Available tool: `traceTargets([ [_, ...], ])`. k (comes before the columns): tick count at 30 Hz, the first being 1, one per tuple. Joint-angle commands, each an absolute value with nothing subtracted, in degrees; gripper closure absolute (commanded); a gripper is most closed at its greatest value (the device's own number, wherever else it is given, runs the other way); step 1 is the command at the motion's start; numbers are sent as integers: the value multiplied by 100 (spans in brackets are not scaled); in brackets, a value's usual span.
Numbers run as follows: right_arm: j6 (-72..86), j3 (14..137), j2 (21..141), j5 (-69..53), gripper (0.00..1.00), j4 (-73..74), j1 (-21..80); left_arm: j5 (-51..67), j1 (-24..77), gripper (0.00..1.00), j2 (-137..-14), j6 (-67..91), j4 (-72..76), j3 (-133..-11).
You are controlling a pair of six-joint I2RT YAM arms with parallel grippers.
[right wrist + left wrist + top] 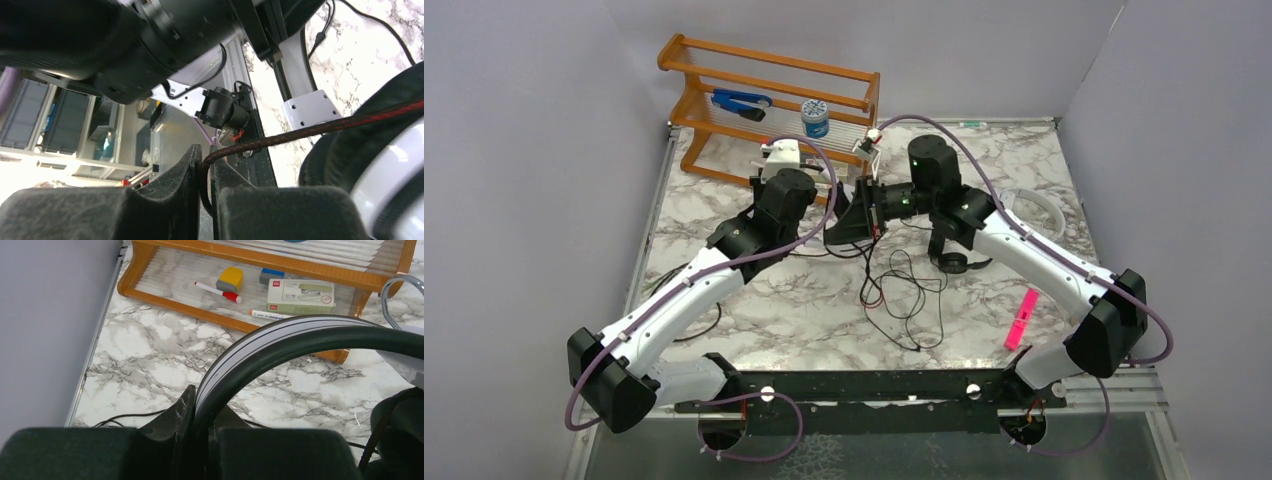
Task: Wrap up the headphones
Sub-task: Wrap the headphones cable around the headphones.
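Observation:
My left gripper (201,412) is shut on the white, black-striped headband (280,340) of the headphones, which arches up and to the right in the left wrist view. My right gripper (206,165) is shut on their braided black-and-red cord (320,129), which runs to the white ear cup with a black pad (380,170). From above, both grippers, left (839,225) and right (871,210), meet mid-table. Loose black cord (906,295) loops on the marble below them. Smaller black headphones (954,262) lie under the right arm, and white headphones (1046,205) sit further right.
A wooden rack (764,75) stands at the back with a blue stapler (742,102) and a small jar (815,118). Its lower shelf holds a red marker (217,291), a yellow eraser (231,278) and a green box (301,295). A flat pink object (1021,318) lies front right.

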State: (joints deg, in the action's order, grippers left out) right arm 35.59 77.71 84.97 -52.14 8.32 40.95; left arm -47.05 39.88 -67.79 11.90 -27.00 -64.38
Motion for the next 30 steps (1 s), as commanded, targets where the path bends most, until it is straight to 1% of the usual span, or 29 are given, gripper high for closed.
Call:
traceTargets([
  [1, 3786, 7448, 8246, -4936, 82, 66, 4396, -5152, 3952, 100, -6760, 1819, -2416, -6942],
  [3, 3681, 7337, 8228, -4854, 78, 158, 4397, -5051, 3947, 100, -6641, 1833, -2174, -6941],
  [7, 3190, 7468, 8277, -4652, 70, 805, 4395, -4985, 3947, 100, -6405, 1930, -1820, -6885],
  [9, 2883, 7526, 8250, -4573, 64, 1069, 4395, -4916, 3946, 100, -6278, 1953, -1638, -6831],
  [14, 1780, 7915, 7987, -3473, 39, 2223, 4395, -4757, 3946, 100, -6065, 1914, -1478, -6779],
  [16, 1453, 8020, 7915, -3108, 32, 2520, 4395, -4738, 3940, 100, -5959, 1882, -1482, -6741],
  [20, 1065, 8197, 7833, -2995, 26, 2891, 4395, -4749, 3943, 100, -5718, 1940, -1494, -6644],
  [26, 1078, 8469, 7534, -3178, 20, 2971, 4396, -4724, 3946, 100, -5577, 1960, -1340, -6585],
  [30, 1128, 8722, 7399, -2604, 15, 3100, 4395, -4681, 3945, 100, -5578, 2019, -1280, -6574],
])
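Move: The left hand grips the white headphones by the band, with the ear cups about 12 cm to its right, 2 cm back and slightly lower. The wooden shelf is some 18 cm ahead of this hand and a little to its left. From the right hand, which has the cable between its fingertips, the cups lie roughly 7 cm ahead, 3 cm right and near its own height. The black headphones are on the table about 28 cm right of it, 5 cm ahead and well below. The right fingers let go of the cable beside the ear cups, spreading from nearly shut to wide open. That hand sinks about 3 cm, then climbs some 4 cm while drawing right and rolling about 20 degrees. The left hand keeps its grip on the headband and lifts the headphones about 8 cm, tipping its fingers upward and rolling its left side down, some 15 degrees each. ##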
